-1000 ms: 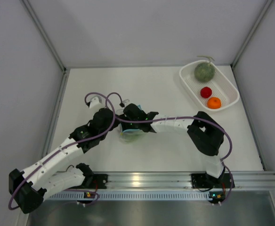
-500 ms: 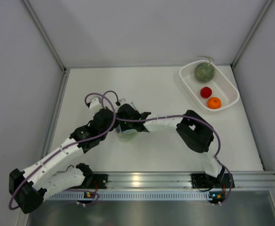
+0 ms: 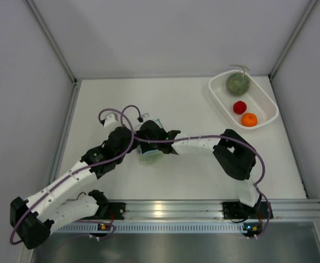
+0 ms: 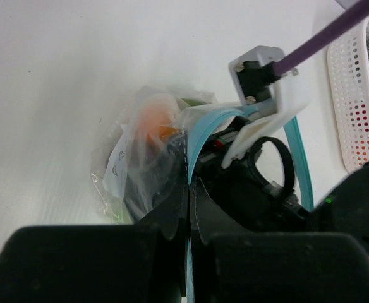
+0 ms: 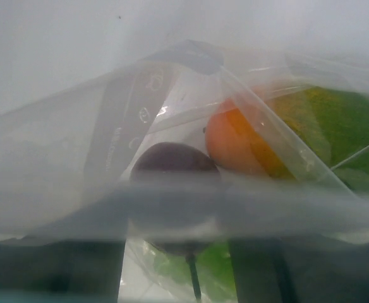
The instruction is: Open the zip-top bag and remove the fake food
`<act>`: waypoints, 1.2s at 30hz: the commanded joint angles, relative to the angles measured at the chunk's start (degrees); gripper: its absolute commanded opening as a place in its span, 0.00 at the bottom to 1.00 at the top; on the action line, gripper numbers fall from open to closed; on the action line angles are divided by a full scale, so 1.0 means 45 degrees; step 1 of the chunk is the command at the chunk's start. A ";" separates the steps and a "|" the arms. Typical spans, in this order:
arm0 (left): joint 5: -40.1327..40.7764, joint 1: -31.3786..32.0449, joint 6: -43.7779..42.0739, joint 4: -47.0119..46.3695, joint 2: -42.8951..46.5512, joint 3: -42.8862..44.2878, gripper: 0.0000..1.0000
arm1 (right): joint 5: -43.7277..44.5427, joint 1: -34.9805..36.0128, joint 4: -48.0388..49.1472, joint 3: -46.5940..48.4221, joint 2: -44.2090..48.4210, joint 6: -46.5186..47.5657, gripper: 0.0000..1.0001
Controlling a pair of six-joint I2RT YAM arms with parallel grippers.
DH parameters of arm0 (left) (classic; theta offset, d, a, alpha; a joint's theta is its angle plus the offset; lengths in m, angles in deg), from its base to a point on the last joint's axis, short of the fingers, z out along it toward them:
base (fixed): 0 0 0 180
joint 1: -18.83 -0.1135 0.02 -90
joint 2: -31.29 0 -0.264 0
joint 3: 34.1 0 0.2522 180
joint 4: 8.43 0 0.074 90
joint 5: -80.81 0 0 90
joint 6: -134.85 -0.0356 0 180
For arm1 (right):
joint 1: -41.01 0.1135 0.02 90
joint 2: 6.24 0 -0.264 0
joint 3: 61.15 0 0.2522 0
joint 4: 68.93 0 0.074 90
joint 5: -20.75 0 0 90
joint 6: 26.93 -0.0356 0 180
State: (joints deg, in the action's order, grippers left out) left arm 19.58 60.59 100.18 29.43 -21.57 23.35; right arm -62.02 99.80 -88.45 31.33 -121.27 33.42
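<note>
The zip-top bag (image 3: 149, 157) lies crumpled at the table's middle, its light blue zip strip (image 4: 198, 129) curving up. My left gripper (image 4: 189, 192) is shut on that strip at the bag's mouth. My right gripper (image 3: 150, 133) reaches into the bag from the right. In the right wrist view it (image 5: 178, 247) stands open behind a fold of plastic, a dark red piece (image 5: 174, 165) between its fingers with narrow gaps on both sides. An orange piece (image 5: 238, 142) and leafy green (image 5: 342, 123) lie behind it in the bag.
At the back right stands a white perforated basket (image 3: 269, 102) with a grey-green melon (image 3: 238, 83), a red ball (image 3: 239, 107) and an orange ball (image 3: 249, 119). Grey walls close the table on three sides. The rail with both arm bases runs along the near edge.
My right gripper pushed left, deeper into the bag, then eased back slightly. The left gripper kept its hold on the strip, and the bag barely shifted.
</note>
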 commanded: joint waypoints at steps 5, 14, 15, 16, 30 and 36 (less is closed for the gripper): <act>-0.0047 -0.0002 -0.0284 -0.0277 0.0418 0.0098 0.00 | 0.1011 0.0257 -0.0320 -0.0032 0.2512 0.0845 0.44; -0.0008 -0.0002 -0.0382 -0.0257 0.0712 0.0137 0.00 | 0.1305 0.0276 -0.1141 0.0104 0.4250 0.1452 0.44; 0.0012 -0.0002 -0.0382 -0.0238 0.0712 0.0156 0.00 | 0.1286 0.0257 -0.1374 0.0163 0.4310 0.1587 0.44; 0.0012 -0.0002 -0.0382 -0.0238 0.0731 0.0137 0.00 | 0.1247 0.0257 -0.1454 0.0299 0.4426 0.1647 0.44; 0.0441 -0.0002 -0.0284 -0.0257 0.1220 0.0137 0.00 | 0.1285 0.0296 -0.2158 -0.0400 0.5228 0.2370 0.43; 0.0383 -0.0002 -0.0264 -0.0277 0.1142 0.0098 0.00 | 0.1482 0.0335 -0.2432 -0.0695 0.5345 0.2233 0.43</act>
State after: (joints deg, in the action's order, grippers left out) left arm 19.10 60.70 99.96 27.59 -16.26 24.07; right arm -55.25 100.50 -100.71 29.10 -99.12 43.08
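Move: The right hand is already down in the bag, gripping the dark fruit; the bag's mouth lies about 10 cm above and 5 cm to its right, the white basket some 20 cm ahead and 44 cm to its right. The orange piece lies about 6 cm straight ahead, the green piece about 10 cm ahead and 5 cm right. From the left hand, pinching the rim, the mouth's middle is about 3 cm ahead, 5 cm right; the fruit 3 cm ahead, 12 cm below. Keeping the dark fruit pinched between its fingers, the right hand draws it up through the bag's mouth, about 13 cm, easing some 6 cm right on the way and tilting the fingertips up. The left hand keeps its pinch on the rim, rising about 6 cm and drifting 3 cm right, then sinking 2 cm and going back left. ##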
